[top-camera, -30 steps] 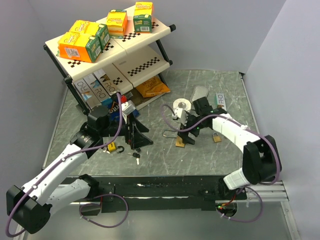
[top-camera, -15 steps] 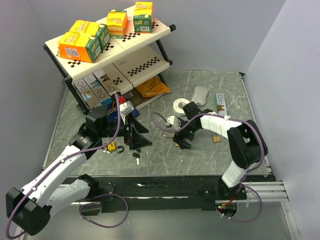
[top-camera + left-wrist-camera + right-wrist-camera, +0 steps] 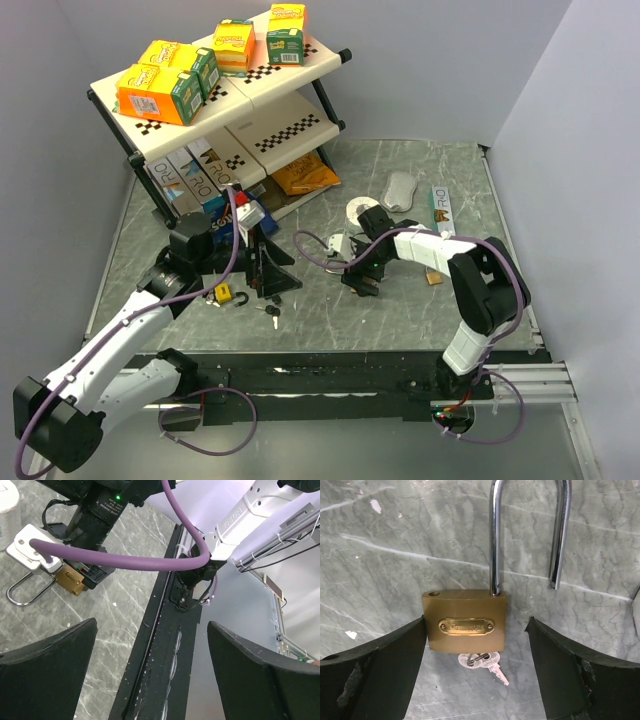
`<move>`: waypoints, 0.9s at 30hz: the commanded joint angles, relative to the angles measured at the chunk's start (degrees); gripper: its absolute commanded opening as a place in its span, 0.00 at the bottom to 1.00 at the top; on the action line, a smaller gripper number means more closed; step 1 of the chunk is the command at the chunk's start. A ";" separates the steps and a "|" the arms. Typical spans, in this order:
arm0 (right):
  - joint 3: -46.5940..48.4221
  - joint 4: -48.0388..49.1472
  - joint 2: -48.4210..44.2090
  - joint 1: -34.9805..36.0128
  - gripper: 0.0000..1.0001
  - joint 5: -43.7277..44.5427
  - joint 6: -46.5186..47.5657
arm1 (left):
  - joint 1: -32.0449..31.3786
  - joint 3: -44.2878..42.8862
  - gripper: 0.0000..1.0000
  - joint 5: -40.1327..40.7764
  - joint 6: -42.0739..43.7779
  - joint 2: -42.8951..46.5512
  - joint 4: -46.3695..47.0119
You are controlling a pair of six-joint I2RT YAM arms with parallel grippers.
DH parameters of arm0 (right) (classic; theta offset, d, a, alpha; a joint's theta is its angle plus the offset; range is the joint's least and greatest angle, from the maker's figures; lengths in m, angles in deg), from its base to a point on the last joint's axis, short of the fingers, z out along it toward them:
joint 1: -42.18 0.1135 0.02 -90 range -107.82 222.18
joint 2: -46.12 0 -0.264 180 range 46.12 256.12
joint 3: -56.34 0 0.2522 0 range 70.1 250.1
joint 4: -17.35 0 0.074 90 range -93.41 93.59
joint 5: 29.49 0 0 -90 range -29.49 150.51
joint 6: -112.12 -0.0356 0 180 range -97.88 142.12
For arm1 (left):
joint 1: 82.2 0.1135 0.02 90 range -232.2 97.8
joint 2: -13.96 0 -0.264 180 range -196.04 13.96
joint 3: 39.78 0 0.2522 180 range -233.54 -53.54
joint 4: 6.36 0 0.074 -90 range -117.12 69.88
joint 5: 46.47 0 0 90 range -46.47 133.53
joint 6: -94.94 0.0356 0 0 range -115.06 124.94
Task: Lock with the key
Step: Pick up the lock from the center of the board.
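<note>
A brass padlock (image 3: 465, 622) lies flat on the marble table with its steel shackle (image 3: 495, 540) swung open. A key (image 3: 482, 660) sticks out of the lock's underside on a small ring. My right gripper (image 3: 476, 622) is open and straddles the lock body. Its left finger (image 3: 395, 650) is close against the lock's side and its right finger (image 3: 570, 665) stands well apart. From above, the right gripper (image 3: 360, 275) is low over the table centre. My left gripper (image 3: 151, 625) is open and empty, at the left (image 3: 270, 268), looking across at the padlock (image 3: 70, 580).
A two-tier rack (image 3: 290, 75) with juice cartons stands at the back left. A small yellow padlock (image 3: 225, 294) and loose keys (image 3: 272, 312) lie by the left arm. Another small brass padlock (image 3: 433, 276), a white disc (image 3: 360, 208) and a grey pouch (image 3: 400, 187) lie near the right arm.
The right arm has swung left and down, so its gripper now straddles the brass padlock, and its jaws have narrowed slightly. The left arm has barely moved.
</note>
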 commanded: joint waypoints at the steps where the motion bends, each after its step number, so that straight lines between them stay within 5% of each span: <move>1: 2.05 0.35 3.40 1.19 0.89 0.17 0.01 | 0.50 0.00 0.96 0.25 -0.79 0.77 1.93; 14: 1.52 1.32 4.55 2.60 0.88 3.95 -1.39 | 2.61 -0.79 0.96 0.42 -2.38 1.56 1.05; 20: 0.82 0.88 3.24 2.25 0.58 1.94 -2.10 | 3.48 -1.23 0.96 0.25 -1.59 2.17 -1.14; 27: 1.25 -4.38 -5.10 -0.38 0.35 -6.49 -1.84 | 5.94 -0.62 0.96 -1.69 -1.15 2.52 -1.50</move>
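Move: The brass lock lies almost between the right hand's open fingers, about 1 cm back from their midpoint and level with them. Its keys are some 3 cm to the right of the hand. The white roll stands about 14 cm ahead and 3 cm higher, and the smaller brass padlock about 17 cm to the right and 2 cm ahead. From the left hand the lock is roughly 10 cm ahead, 15 cm right and 26 cm below. The right hand eases about half a centimetre forward over the lock, then closes its fingers, pinching the body. ##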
